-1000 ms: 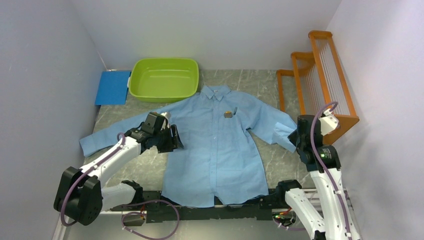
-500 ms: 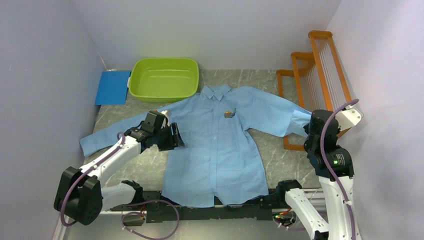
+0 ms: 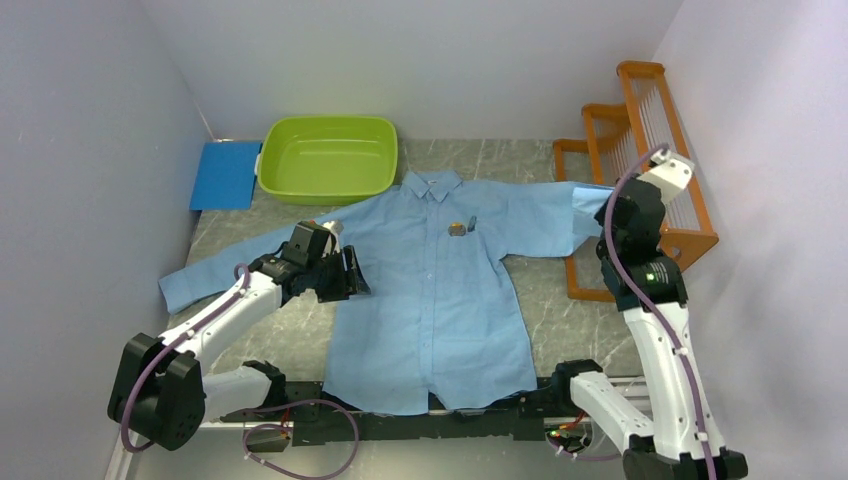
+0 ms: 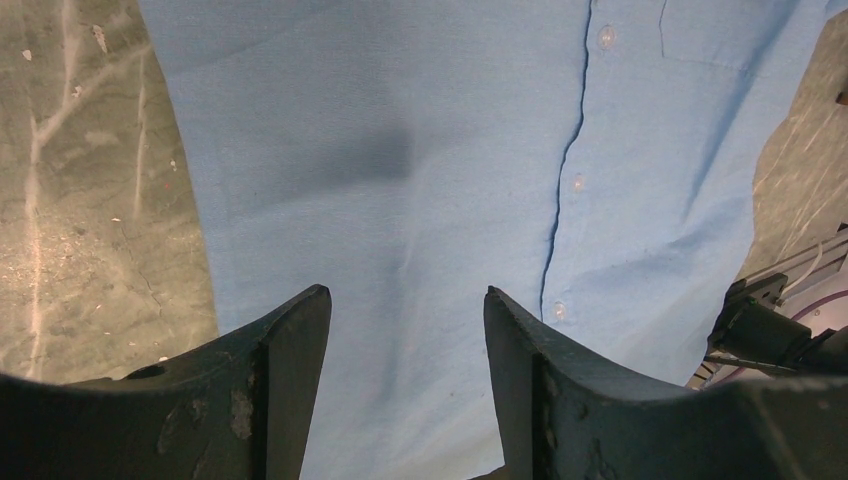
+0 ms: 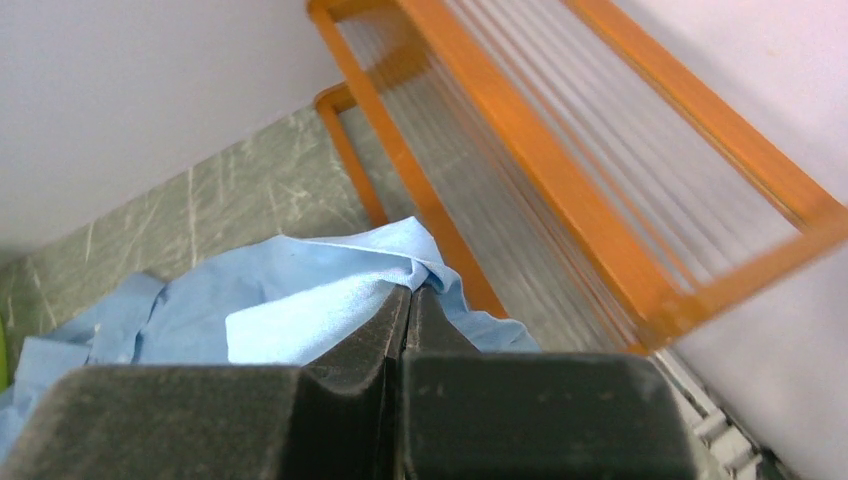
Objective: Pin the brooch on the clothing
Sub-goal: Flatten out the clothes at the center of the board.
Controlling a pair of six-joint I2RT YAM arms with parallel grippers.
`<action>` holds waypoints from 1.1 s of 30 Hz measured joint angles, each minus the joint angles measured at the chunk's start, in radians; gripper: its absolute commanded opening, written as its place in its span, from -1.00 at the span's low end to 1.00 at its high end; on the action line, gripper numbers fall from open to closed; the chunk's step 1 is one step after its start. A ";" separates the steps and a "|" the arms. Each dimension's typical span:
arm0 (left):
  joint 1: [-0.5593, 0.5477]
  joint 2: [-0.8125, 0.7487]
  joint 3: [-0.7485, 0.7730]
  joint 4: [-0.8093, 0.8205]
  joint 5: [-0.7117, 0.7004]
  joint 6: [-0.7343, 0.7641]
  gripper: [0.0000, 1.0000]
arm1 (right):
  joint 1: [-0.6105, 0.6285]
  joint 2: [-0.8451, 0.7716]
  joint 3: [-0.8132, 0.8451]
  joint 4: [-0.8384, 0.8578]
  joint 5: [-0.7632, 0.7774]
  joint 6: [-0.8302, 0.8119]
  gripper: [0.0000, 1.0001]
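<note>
The clothing [image 3: 430, 290], a light blue button-up shirt, lies front-up on the grey table with its collar toward the back. The brooch [image 3: 458, 228], small and dark, sits at the chest pocket. My left gripper [image 3: 352, 275] stands open at the shirt's left side seam. In the left wrist view the left gripper [image 4: 408, 300] has only flat cloth [image 4: 400, 150] below it and nothing between the jaws. My right gripper [image 3: 603, 196] is shut on the end of the right sleeve and holds it raised beside the rack. A fold of that sleeve [image 5: 300, 300] is pinched at the right gripper [image 5: 410, 292].
A green tub [image 3: 328, 158] stands at the back, to the left of the collar, with a blue board [image 3: 226, 174] to its left. An orange rack [image 3: 640, 150] runs along the right wall, close to my right wrist. The shirt's left sleeve [image 3: 215, 268] stretches toward the left wall.
My right gripper has carried the sleeve end up and back toward the rack, pulling the sleeve out straight. The left arm has stayed put.
</note>
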 measured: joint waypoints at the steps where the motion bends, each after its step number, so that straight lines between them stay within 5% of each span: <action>1: 0.000 0.000 0.000 0.000 0.000 0.000 0.27 | 0.000 0.013 0.001 0.022 -0.016 -0.025 -1.00; 33: 0.000 0.018 0.000 0.004 0.011 0.000 0.27 | -0.002 0.473 0.164 0.461 0.146 -0.496 -1.00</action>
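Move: The right hand holds the shirt's right cuff high in the air; the rack it is being carried over has its middle about 10 cm ahead, 5 cm to the right and 18 cm below. The sleeve's shoulder lies some 10 cm ahead, 20 cm left and 33 cm below, the brooch about 6 cm ahead and 29 cm left at that lower level. From the idle left hand the rack is roughly 16 cm ahead and 50 cm right. Still pinching the cuff, the right hand carries it some 12 cm forward over the rack, rolling about 25 degrees. ##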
